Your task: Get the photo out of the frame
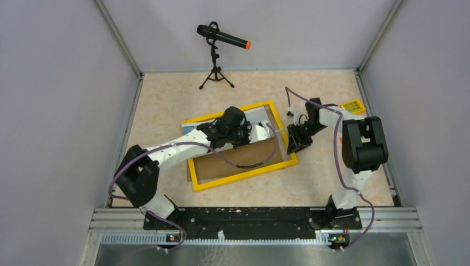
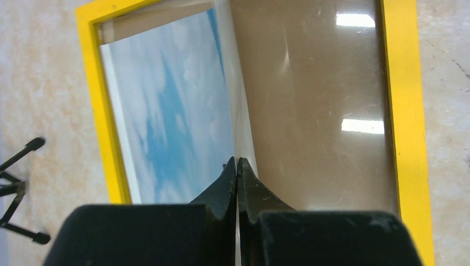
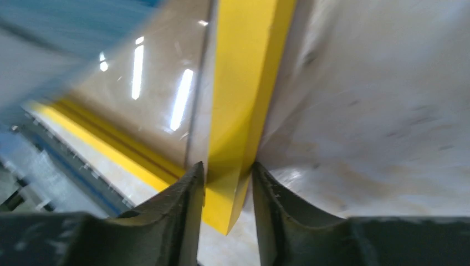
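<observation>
The frame, a large rectangle with a yellow border, lies flat in the middle of the table with brown board showing inside it. The photo, blue sky with white cloud, is lifted at one side and stands up out of the frame. My left gripper is shut on the photo's thin white edge, over the frame's far half. My right gripper straddles the yellow border near a corner at the frame's right side, with both fingers pressed against it.
A black microphone on a small tripod stands at the back of the table, and its legs show left of the frame in the left wrist view. A small yellow block lies at the back right. Grey walls enclose the table.
</observation>
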`<state>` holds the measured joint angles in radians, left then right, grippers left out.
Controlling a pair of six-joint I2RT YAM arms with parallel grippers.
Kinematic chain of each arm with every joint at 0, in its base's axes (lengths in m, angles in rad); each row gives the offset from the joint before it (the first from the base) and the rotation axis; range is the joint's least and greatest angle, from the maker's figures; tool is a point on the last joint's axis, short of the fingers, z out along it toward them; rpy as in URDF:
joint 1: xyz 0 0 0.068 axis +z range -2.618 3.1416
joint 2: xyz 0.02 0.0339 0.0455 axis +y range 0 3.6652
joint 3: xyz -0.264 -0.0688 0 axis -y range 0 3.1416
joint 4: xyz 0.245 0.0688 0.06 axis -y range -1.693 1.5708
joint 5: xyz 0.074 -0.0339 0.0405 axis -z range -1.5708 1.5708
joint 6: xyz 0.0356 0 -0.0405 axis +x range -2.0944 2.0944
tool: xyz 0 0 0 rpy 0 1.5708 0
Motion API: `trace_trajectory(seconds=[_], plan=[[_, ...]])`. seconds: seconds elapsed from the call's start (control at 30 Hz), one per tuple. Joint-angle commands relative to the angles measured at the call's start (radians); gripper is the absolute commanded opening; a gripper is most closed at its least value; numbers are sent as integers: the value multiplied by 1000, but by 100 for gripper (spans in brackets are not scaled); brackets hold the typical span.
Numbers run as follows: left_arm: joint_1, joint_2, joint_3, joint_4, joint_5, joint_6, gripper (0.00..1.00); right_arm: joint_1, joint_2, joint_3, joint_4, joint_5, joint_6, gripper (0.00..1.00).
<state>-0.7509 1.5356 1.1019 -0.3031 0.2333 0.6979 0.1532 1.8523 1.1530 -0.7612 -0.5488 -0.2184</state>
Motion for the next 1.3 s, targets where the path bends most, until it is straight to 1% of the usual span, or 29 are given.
trace_trajectory(seconds=[0.0,0.07,0.13,0.2,0.27,0.3,0.4,0.43,0.47,0.6,0.7,0.8,1.07,1.1,1.17,1.2,1.27], plan=[[-68,33,-29,55,-44,6,0,7,-56,-58,-111,-62,-10,40],[-97,26,-59,54,-44,18,0,-2,-73,-73,-105,-81,5,43],[-129,7,-93,52,-29,41,0,-11,-81,-70,-103,-84,10,53],[-161,-2,-106,21,-23,60,0,-33,-78,-61,-110,-95,13,66],[-180,-1,-100,-27,-23,46,0,-68,-80,-52,-121,-107,17,72],[-183,1,-94,-52,-23,34,13,-91,-83,-42,-131,-118,16,75],[-183,-15,-78,-135,-49,-17,71,-148,-97,-12,-169,-154,1,81],[-183,-32,-78,-165,-58,-30,89,-172,-104,0,-181,-160,-7,82],[-183,-59,-85,-196,-54,-30,98,-185,-113,11,-195,-163,-20,83],[-184,-178,-176,-273,-84,-25,99,-193,-145,31,-213,-159,-55,85],[-183,-222,-262,-305,-144,-36,99,-193,-157,18,-195,-157,-54,86],[-182,-253,-326,-316,-161,-46,99,-194,-152,13,-173,-155,-44,86],[-174,-272,-433,-308,-192,-56,99,-193,-146,24,-157,-144,-39,86],[-174,-275,-457,-299,-208,-57,99,-193,-146,27,-159,-142,-41,86],[-168,-288,-510,-262,-289,-58,99,-193,-149,31,-165,-138,-46,86],[-156,-299,-528,-252,-328,-43,99,-193,-153,33,-167,-135,-51,86],[-115,-333,-545,-243,-351,-12,99,-193,-164,32,-174,-127,-63,86]])
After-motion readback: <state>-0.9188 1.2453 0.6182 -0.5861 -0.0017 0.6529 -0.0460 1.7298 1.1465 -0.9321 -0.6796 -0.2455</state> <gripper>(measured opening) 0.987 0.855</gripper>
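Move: The left hand, some 12 cm above the table, holds the photo's near edge; the middle of the yellow frame's near bar lies about 11 cm back from it, straight below that line. The frame's right bar has its middle about 14 cm to this hand's right and 9 cm ahead. The right hand's fingers straddle that right bar just below them, with the near-right corner about 5 cm back. Back and down, about 8 and 6 cm, the left hand brings the photo's near edge towards the near bar, opens to let go, then swings left some 14 cm, further back and down over that bar, fingers tipping about 30 degrees towards straight down. The right hand goes back 4 cm along the right bar, opening wider, then comes free, moving right, up about 5 cm and partly forward again. ##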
